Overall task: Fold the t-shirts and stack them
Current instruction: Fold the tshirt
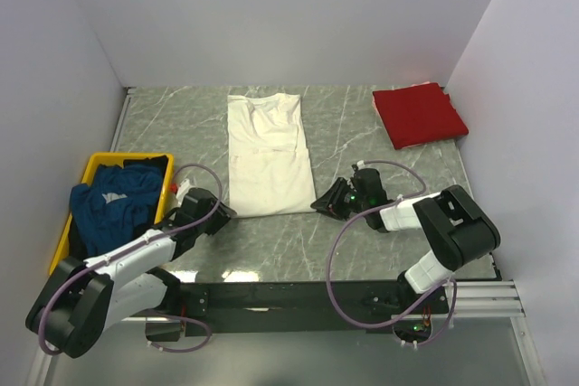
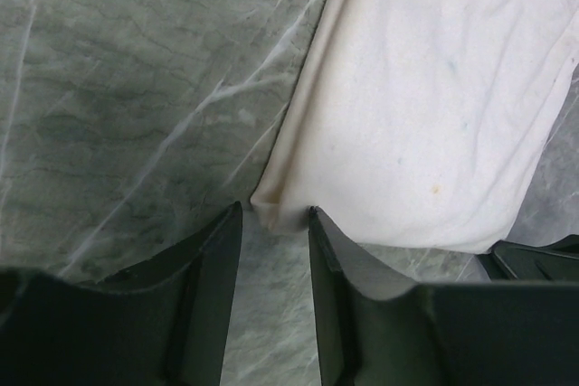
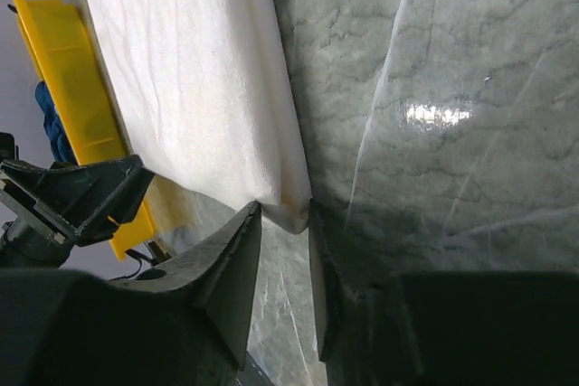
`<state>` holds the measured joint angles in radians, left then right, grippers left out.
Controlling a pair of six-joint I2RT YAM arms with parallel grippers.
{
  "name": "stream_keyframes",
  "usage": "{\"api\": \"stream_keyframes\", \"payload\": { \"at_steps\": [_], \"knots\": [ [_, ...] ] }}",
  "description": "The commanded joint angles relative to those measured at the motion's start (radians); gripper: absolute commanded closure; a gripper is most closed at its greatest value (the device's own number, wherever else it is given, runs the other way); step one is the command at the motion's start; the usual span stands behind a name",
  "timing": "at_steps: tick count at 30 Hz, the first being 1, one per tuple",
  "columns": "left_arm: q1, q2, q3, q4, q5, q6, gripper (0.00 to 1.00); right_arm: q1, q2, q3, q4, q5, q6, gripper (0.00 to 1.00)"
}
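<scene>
The cream-white t-shirt (image 1: 267, 155) lies folded into a long strip in the middle of the table, collar at the far end. My left gripper (image 1: 223, 214) is low at its near left corner. In the left wrist view, that corner of the shirt (image 2: 434, 88) sits just between the tips of the open left gripper (image 2: 274, 216). My right gripper (image 1: 318, 205) is at the near right corner. Its jaws stand open, with that corner of the shirt (image 3: 181, 70) lying between the tips of the gripper (image 3: 283, 212). A folded red t-shirt (image 1: 419, 115) lies at the back right. The dark blue t-shirt (image 1: 113, 201) is bunched in the tray.
The yellow plastic tray (image 1: 95, 164) stands at the left edge of the marble table, close behind my left arm. White walls close in the left, back and right sides. Cables loop over both arms near the front edge.
</scene>
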<state>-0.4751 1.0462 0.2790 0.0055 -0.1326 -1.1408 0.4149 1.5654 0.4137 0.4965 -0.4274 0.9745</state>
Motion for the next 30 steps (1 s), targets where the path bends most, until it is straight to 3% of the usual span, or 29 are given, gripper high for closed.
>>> {"api": "stream_keyframes", "payload": {
  "at_steps": [1,4,6,8,13,21,30],
  "knots": [
    [-0.003,0.034,-0.020,0.031,-0.024,-0.002,0.59,0.009,0.039,-0.012,0.030,0.030,0.001,0.66],
    [-0.003,0.070,-0.017,0.054,-0.018,0.000,0.69,0.009,0.050,-0.007,0.040,0.021,0.000,0.73],
    [-0.003,0.109,-0.003,0.071,-0.012,0.001,0.89,0.009,0.051,-0.007,0.047,0.007,-0.002,0.79],
    [-0.003,0.118,0.009,0.068,-0.002,0.012,0.98,0.009,0.041,-0.004,0.040,0.001,-0.007,0.84],
    [-0.003,0.063,0.028,0.005,0.017,0.022,0.99,0.007,-0.045,-0.009,-0.051,0.016,-0.066,1.00],
    [-0.033,-0.193,0.032,-0.205,0.041,0.049,0.99,0.009,-0.243,-0.087,-0.173,-0.010,-0.123,1.00],
    [-0.137,-0.485,0.009,-0.364,0.073,0.015,0.99,0.039,-0.626,-0.182,-0.422,0.010,-0.172,1.00]
  ]
}}
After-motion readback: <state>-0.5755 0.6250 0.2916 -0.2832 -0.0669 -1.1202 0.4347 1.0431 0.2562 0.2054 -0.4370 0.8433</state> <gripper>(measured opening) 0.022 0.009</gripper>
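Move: The white t-shirt lies folded into a narrow strip between my hands. Its near left corner is at my left fingertips, about 1 cm ahead and 1 cm below, and its near right corner sits the same way at my right fingertips. The t-shirt's middle is some 16 cm ahead of my left hand and 9 cm to its right. The yellow bin is level with my left hand, about 28 cm to its left. The red folded shirt is about 26 cm ahead of my right hand and 26 cm to its right. I shut both grippers from nearly half open, dipping under 1 cm, and pinch the white t-shirt's two near corners. Then I raise them and pull them back towards my base, drifting slightly right: my left hand goes up about 6 cm and back 5, my right hand back about 6 cm and up 5, the fingers tilting up a little. ##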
